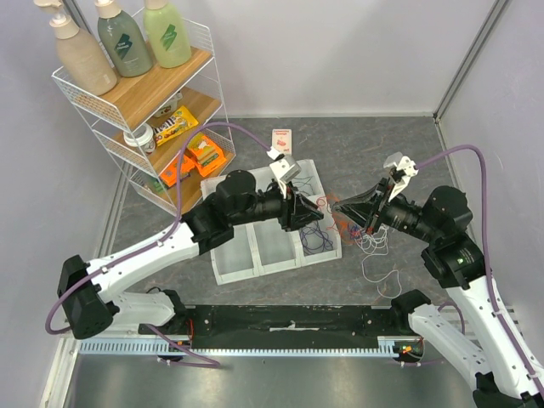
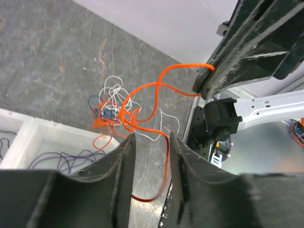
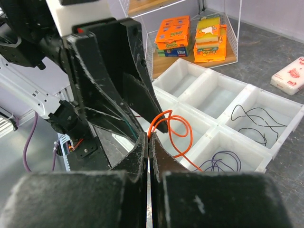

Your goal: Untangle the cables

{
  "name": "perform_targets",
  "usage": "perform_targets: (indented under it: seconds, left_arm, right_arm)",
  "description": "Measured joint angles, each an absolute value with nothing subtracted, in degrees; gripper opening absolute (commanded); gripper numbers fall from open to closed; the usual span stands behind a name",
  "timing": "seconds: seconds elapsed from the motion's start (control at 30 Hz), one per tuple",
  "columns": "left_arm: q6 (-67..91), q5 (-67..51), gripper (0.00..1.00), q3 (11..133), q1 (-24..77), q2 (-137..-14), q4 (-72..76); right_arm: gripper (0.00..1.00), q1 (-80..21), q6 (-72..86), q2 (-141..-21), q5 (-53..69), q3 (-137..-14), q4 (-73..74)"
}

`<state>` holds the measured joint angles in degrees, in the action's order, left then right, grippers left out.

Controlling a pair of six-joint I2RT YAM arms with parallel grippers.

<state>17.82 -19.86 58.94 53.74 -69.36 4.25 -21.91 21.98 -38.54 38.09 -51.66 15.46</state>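
A tangle of orange, white and blue cables (image 1: 355, 228) lies on the table right of the white tray (image 1: 223, 274). My right gripper (image 3: 149, 137) is shut on an orange cable (image 3: 183, 130), holding it up off the tangle (image 2: 111, 111). The orange cable (image 2: 142, 102) runs from the right gripper (image 2: 198, 88) down between the jaws of my left gripper (image 2: 151, 138). Those jaws stand apart, and the strand hangs close to the right-hand finger. In the top view the left gripper (image 1: 318, 216) and right gripper (image 1: 338, 206) nearly meet. A purple cable (image 3: 223, 161) and a black cable (image 3: 251, 121) lie in separate tray compartments.
A wire shelf (image 1: 153, 110) with bottles and snack boxes stands at the back left, close behind the tray. A small packet (image 1: 280, 138) lies on the table behind the tray. A loose white cable (image 1: 380, 276) trails toward the right arm's base.
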Motion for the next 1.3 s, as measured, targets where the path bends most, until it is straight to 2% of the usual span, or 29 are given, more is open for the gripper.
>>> perform_targets:
  seconds: [0.07,0.1,0.13,0.17,0.23,0.27,0.37,0.4,0.43,0.5,0.57,0.7,0.8,0.93,1.03,1.3]
  left_arm:
    - [17.5,-20.0,0.29,59.4,53.8,-70.5,2.7]
    - [17.2,-20.1,0.32,59.7,53.8,-70.8,1.8]
    - [17.1,-20.1,0.44,59.9,53.9,-71.0,1.3]
    - [16.9,-20.1,0.5,60.6,53.9,-71.2,0.3]
    - [16.5,-20.3,0.51,61.8,54.1,-71.7,-0.7]
    - [16.5,-20.6,0.47,62.3,54.1,-71.9,-1.0]
    - [16.6,-22.2,0.11,63.0,54.2,-72.4,-1.0]
    - [16.4,-23.0,0.04,63.3,54.2,-72.8,-1.2]
    - [16.2,-23.4,0.02,63.5,54.3,-73.2,-1.6]
    - [15.7,-23.8,0.02,64.3,54.5,-74.0,-2.9]
    - [15.0,-24.0,0.02,64.8,54.9,-74.4,-4.2]
    - [13.7,-22.7,0.02,64.6,55.7,-73.2,-4.4]
    - [13.0,-20.1,0.02,61.1,56.0,-68.2,-1.7]
    - [12.2,-17.0,0.02,56.3,56.1,-60.2,2.7]
    - [11.6,-15.5,0.02,54.5,56.1,-56.1,6.4]
    - [10.7,-14.4,0.02,51.7,56.4,-51.7,12.1]
  right_arm:
    - [0.0,-21.9,21.8,-38.6,38.4,-51.7,15.5]
    - [0.0,-21.9,21.6,-38.6,38.5,-51.6,15.5]
    - [0.0,-21.9,21.6,-38.6,38.6,-51.6,15.4]
    - [0.0,-21.9,21.4,-38.5,38.8,-51.5,15.4]
    - [0.0,-21.9,21.4,-38.5,39.0,-51.4,15.5]
    - [0.0,-21.9,21.3,-38.5,39.1,-51.4,15.5]
    - [0.0,-21.9,21.1,-38.6,39.3,-51.3,15.5]
    - [0.0,-21.9,21.1,-38.6,39.3,-51.2,15.5]
    - [0.03,-21.9,21.0,-38.6,39.2,-51.1,15.5]
    - [0.12,-21.9,20.9,-38.6,38.9,-51.0,15.6]
    - [0.16,-21.9,20.6,-38.6,37.1,-51.0,16.4]
    - [0.33,-21.9,19.7,-38.7,26.5,-51.0,20.1]
    - [0.52,-21.9,19.8,-39.1,17.0,-50.1,22.7]
    - [0.69,-21.9,21.6,-41.1,8.7,-47.4,25.7]
    - [0.73,-21.9,25.3,-44.8,3.3,-45.9,27.5]
    - [0.66,-21.9,38.3,-62.0,-2.5,-37.2,27.4]
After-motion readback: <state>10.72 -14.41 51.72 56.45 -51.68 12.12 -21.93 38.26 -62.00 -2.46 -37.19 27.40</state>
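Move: The orange cable, pinched in the right fingertips, has a strand running down between the left hand's half-open fingers, about 1 cm to the right of the left hand point and some 4 cm left, 1 cm ahead and 3 cm below the right. From the right hand, the blue-and-orange tangle lies roughly 9 cm ahead, 8 right, 33 down; the white cable about 6 ahead, 14 right, and the purple cable 7 ahead, 2 left, both as low. The left fingers shut on the orange strand, then carry it up about 8 cm, to the left and a little back, tips tilting up, while the right hand holds still until they have closed and only then lets go. The freed right hand swings forward and to the right, clear of the left gripper, then plunges some 25 cm towards the blue-and-orange tangle beside the tray, opening wide, turning clockwise and pitching its fingers steeply down. ##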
